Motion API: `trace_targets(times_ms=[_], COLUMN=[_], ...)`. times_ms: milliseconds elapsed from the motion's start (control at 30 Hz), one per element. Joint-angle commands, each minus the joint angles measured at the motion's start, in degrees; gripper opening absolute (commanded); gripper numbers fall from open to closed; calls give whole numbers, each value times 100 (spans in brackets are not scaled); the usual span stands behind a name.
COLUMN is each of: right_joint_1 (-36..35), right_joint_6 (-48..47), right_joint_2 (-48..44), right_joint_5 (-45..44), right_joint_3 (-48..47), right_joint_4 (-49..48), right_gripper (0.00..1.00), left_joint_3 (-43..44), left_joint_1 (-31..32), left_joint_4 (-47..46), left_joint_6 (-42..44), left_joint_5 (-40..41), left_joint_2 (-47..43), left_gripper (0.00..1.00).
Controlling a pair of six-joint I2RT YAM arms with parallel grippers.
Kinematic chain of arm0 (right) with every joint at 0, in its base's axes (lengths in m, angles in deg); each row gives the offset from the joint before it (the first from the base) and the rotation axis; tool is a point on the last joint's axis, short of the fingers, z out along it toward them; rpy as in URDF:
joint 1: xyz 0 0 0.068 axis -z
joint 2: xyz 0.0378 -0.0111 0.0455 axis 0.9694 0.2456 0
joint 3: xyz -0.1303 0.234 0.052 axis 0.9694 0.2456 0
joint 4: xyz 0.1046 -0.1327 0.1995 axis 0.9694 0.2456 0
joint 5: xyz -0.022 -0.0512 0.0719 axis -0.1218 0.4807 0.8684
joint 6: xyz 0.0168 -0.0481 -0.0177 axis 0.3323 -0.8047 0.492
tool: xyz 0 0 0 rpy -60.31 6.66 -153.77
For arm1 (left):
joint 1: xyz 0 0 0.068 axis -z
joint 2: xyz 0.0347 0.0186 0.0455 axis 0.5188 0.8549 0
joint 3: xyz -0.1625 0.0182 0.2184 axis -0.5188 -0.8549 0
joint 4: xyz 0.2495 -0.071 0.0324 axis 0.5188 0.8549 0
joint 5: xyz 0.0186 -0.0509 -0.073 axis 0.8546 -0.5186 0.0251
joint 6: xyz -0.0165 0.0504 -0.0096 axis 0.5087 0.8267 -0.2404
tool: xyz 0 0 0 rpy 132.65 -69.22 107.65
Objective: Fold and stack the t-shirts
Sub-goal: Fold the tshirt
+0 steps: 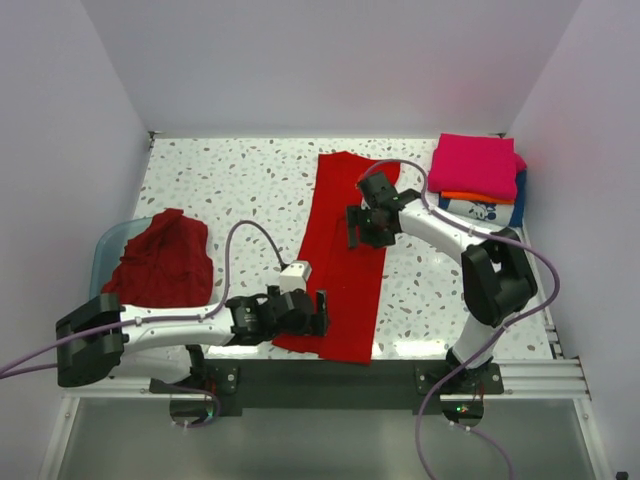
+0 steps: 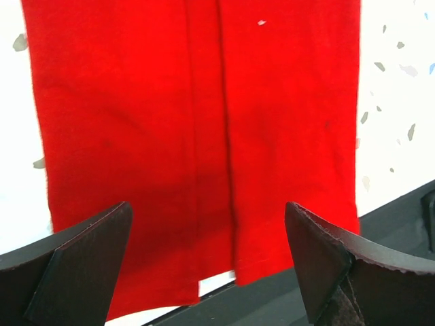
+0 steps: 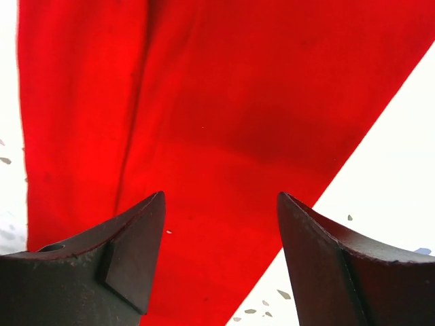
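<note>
A bright red t-shirt [image 1: 345, 250] lies folded into a long narrow strip down the middle of the table. My left gripper [image 1: 319, 312] hovers open at its near end, by the left edge. In the left wrist view the strip [image 2: 204, 115] runs between wide-apart fingers [image 2: 88, 258], with nothing held. My right gripper [image 1: 357, 230] stands open over the strip's far half. In the right wrist view the red cloth [image 3: 224, 102] fills the gap between the jaws. A stack of folded t-shirts sits at the back right, magenta [image 1: 475, 165] on top of orange and white with blue print [image 1: 482, 209].
A crumpled dark red shirt [image 1: 162, 262] sits in the translucent teal tub [image 1: 108, 245] at the left. The black rail [image 1: 330, 380] runs along the table's near edge, just below the strip's end. White walls close in the back and sides.
</note>
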Motion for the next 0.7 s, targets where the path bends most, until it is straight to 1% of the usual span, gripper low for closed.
trace_targets(times_ms=[0, 233, 467, 667], right_joint_1=[-95, -193, -193, -193], right_joint_6=[260, 313, 260, 216], right_joint_2=[-170, 181, 594, 1007], right_joint_5=[-299, -667, -976, -1090], right_joint_3=[223, 382, 136, -127], right_joint_4=[-459, -591, -503, -398], right_gripper=[70, 70, 70, 71], left_joint_3=[-236, -623, -711, -676], left_joint_1=[58, 67, 75, 172], left_joint_4=[-27, -352, -809, -1011], left_joint_6=[58, -48, -100, -250], left_joint_5=[206, 197, 4, -75], left_joint_2=[-175, -245, 114, 317], left_gripper=[99, 99, 99, 99])
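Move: Under both hands lies the red t-shirt, folded into a long strip: its middle is about 12 cm ahead, 6 cm right and 3 cm below the left hand, and some 7 cm back, 4 cm left and 6 cm below the right. The strip's near hem is roughly 8 cm back and 2 cm right of the left hand. The pink folded stack stands about 13 cm ahead and 25 cm right of the right hand. Sinking onto the folded strip, the right hand drops about 5 cm to the cloth near its right edge, tilting some 10 degrees, fingers still part open. The left, wide open, goes down and left about 2 cm each, then slides back right as far while low, its left finger coming against the strip's left edge and pushing it rightwards. ##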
